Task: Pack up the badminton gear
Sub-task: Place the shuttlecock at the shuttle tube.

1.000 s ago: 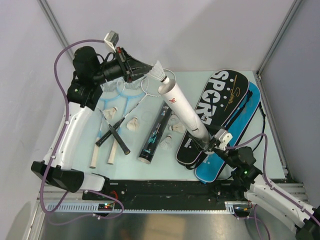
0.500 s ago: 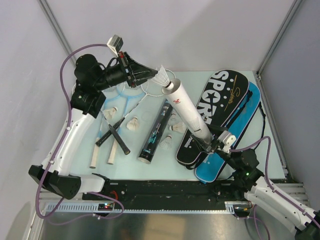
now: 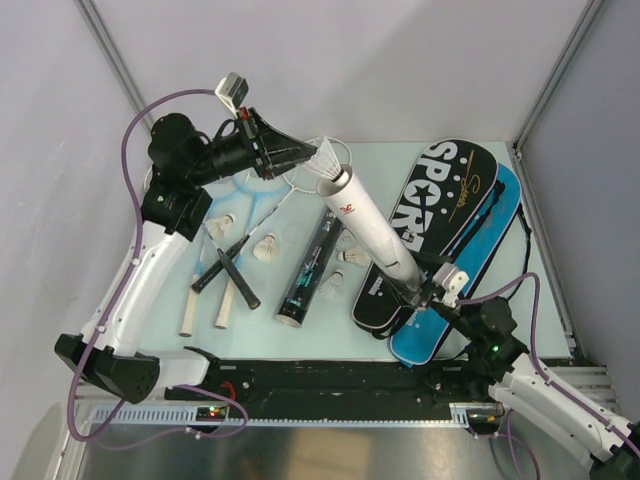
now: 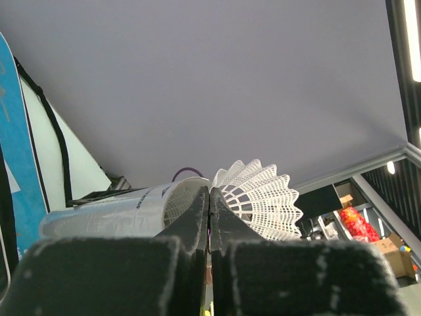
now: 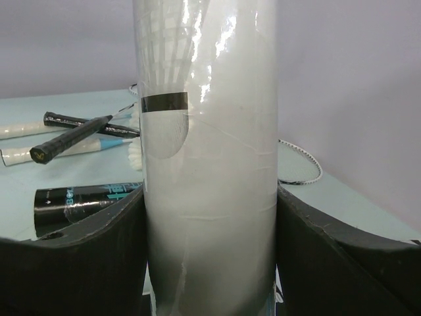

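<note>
A white tube (image 3: 372, 228) stands tilted over the table, its open mouth up and to the left. My right gripper (image 3: 414, 287) is shut on its lower end; in the right wrist view the tube (image 5: 207, 164) fills the gap between both fingers (image 5: 99, 253). My left gripper (image 3: 303, 154) is shut on the edge of a white shuttlecock (image 3: 326, 158), held just at the tube's mouth. In the left wrist view the shuttlecock (image 4: 260, 197) sits right of the tube's rim (image 4: 172, 201). Other shuttlecocks (image 3: 265, 247) lie on the table.
A black tube (image 3: 310, 265) lies mid-table. Rackets (image 3: 222, 268) lie crossed at the left, their heads under my left arm. A black SPORT bag (image 3: 440, 205) lies on a blue one (image 3: 478, 255) at the right.
My left gripper has carried the shuttlecock slightly down and right, closer to the tube's mouth. The tube's top has shifted a little. Both grips stay as they were.
</note>
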Controlling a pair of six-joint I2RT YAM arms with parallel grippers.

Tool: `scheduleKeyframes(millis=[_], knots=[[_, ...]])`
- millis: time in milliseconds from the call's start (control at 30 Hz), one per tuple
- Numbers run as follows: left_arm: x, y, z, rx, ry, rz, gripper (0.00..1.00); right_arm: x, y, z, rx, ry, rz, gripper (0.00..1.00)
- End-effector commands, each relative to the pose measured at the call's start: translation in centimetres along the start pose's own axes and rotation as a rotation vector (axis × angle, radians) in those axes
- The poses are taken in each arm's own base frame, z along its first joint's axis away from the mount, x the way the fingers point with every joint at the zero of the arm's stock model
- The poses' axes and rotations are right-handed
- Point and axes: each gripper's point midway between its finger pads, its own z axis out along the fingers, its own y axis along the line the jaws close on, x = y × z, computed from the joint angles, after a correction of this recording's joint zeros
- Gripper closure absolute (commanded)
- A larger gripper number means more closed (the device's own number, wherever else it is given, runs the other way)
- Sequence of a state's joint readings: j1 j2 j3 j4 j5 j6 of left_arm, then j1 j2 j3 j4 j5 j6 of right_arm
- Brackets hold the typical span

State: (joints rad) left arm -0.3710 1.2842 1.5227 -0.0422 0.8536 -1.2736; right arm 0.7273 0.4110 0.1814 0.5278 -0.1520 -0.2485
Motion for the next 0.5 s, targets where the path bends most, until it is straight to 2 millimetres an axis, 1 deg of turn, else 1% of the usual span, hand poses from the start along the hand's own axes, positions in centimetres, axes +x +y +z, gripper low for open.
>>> scheduleKeyframes(millis=[0,100,267,333,367,467], knots=[[1.8,-1.9,-0.7,0.051,0.043,0.086,1.00,-2.8,-0.3,0.4,-0.001,-0.091,-0.026,0.61],[3.0,0.2,-0.3,0.021,0.072,0.055,1.00,-3.0,-0.3,0.4,0.000,-0.095,-0.022,0.61],[4.6,2.4,0.0,-0.020,0.117,0.048,0.98,-3.2,-0.5,0.3,0.012,-0.095,-0.023,0.61],[5.0,3.4,0.0,-0.038,0.124,0.042,0.90,-3.2,-0.5,0.3,0.010,-0.094,-0.020,0.61],[5.1,3.8,0.0,-0.046,0.125,0.040,0.79,-3.2,-0.4,0.2,0.009,-0.093,-0.019,0.61],[5.4,4.7,-0.1,-0.065,0.130,0.049,0.53,-3.0,-0.3,0.1,0.003,-0.087,-0.017,0.61]])
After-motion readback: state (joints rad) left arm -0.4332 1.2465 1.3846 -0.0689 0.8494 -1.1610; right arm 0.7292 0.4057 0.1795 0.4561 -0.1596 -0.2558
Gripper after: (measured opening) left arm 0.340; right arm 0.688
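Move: The left hand pinches the shuttlecock by its skirt, cork already at the shuttle tube's open mouth, which lies about 6 cm below that hand, 4 cm to its right and 2 cm nearer the base. From the right hand, clamping the tube lower down, the mouth is roughly 20 cm up, 9 cm left and 3 cm ahead. Down on the table, some 47 cm below the left hand, the black tube lies 8 cm ahead and 4 cm left, the loose shuttlecocks about 10 cm ahead and 7 cm right. The left hand first eases back a little, then sinks about 5 cm and drifts slightly right, carrying the shuttlecock cork-first down into the mouth of the shuttle tube, its fingers parting about a third of the way at the end to let go of the skirt. The right hand keeps its grip on the tube and holds it up to the shuttlecock, dipping some 2 cm and tilting a few degrees only as the left fingers open. ##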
